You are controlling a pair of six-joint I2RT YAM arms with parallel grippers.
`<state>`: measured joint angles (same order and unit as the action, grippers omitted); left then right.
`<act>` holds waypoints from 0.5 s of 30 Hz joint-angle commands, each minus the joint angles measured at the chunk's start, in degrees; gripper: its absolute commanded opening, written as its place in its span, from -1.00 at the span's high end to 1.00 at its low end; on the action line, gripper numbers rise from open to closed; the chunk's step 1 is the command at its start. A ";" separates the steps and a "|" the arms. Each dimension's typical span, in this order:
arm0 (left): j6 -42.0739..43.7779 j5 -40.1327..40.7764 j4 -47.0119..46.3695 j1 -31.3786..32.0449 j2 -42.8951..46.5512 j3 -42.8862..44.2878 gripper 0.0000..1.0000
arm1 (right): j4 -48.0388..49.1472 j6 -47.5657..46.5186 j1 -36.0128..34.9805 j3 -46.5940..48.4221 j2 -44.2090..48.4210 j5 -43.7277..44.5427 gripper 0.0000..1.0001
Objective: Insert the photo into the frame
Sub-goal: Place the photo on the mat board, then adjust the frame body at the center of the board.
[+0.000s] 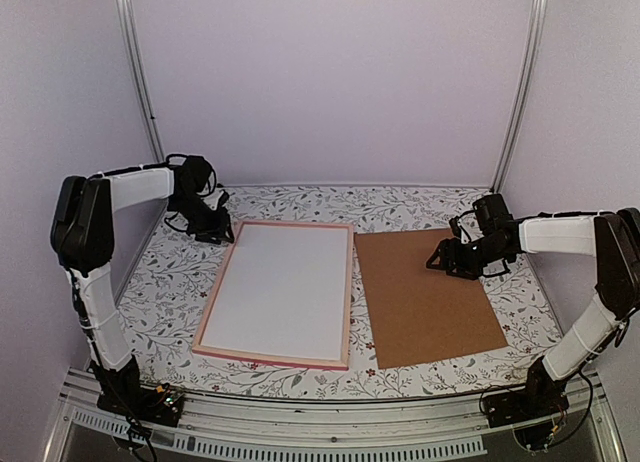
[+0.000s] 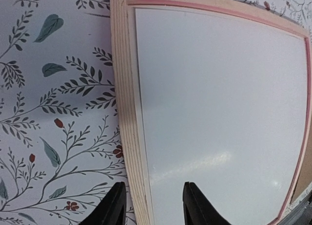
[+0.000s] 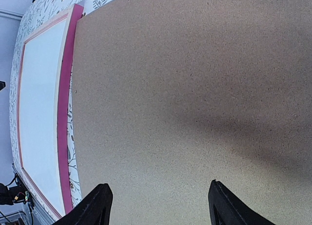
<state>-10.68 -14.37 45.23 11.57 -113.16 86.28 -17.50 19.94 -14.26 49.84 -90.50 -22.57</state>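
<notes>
The pink frame (image 1: 347, 282) lies flat in the middle of the table, its pale wooden rim (image 2: 126, 113) running up the left wrist view. A plain white sheet (image 1: 285, 287) fills its opening. The photo's dark print shows in no view. My left gripper (image 1: 215, 232) hovers at the frame's far left corner. It (image 2: 153, 208) is open, one finger (image 2: 113, 208) over the tablecloth and the other over the white sheet, the rim between them untouched. My right gripper (image 1: 445, 254) is open and empty above the brown hardboard (image 1: 425, 302); in its own view it (image 3: 161, 205) has nothing but board below.
The brown hardboard (image 3: 185, 88) lies just right of the frame (image 3: 63, 113), nearly touching it. A floral tablecloth (image 1: 170, 282) covers the table. White walls and metal posts close in the back and sides.
</notes>
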 commanded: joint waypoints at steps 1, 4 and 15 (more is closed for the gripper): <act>0.36 5.74 1.21 0.53 2.70 1.25 0.13 | 0.44 0.35 -0.34 -0.14 0.85 1.48 -0.42; 0.15 9.94 0.58 3.78 5.73 0.84 0.07 | 0.12 -0.03 -0.35 -0.36 2.82 4.38 -0.46; -9.45 8.65 -11.27 26.58 14.30 -3.47 -0.99 | -6.28 -4.91 1.24 1.04 7.34 20.00 -0.98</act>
<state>-14.94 -4.45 40.23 32.29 -100.97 84.93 -20.51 17.61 -14.04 50.09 -84.58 -9.76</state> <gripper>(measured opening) 0.977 0.987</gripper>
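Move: The white-backed photo already lies flat in the pink frame, its middle about 12 cm back and 10 cm to the right of the left hand, 4 cm below. The bare brown board is next: its middle is some 39 cm to the left hand's right and 14 cm back. From the right hand, already over that board, its middle lies about 6 cm back and 3 cm left, 4 cm down; the photo is roughly 31 cm left and 5 cm back. The photo, already let go, is left behind as the left hand climbs off its far left edge and sweeps right about 12 cm, rising 9 and drawing back a little, over the frame towards the brown board, fingers spreading wide and tips swinging forward. The right hand rises slightly and shifts right about 4 cm towards the board's right edge, opening fully, its fingers turning steeper down. ##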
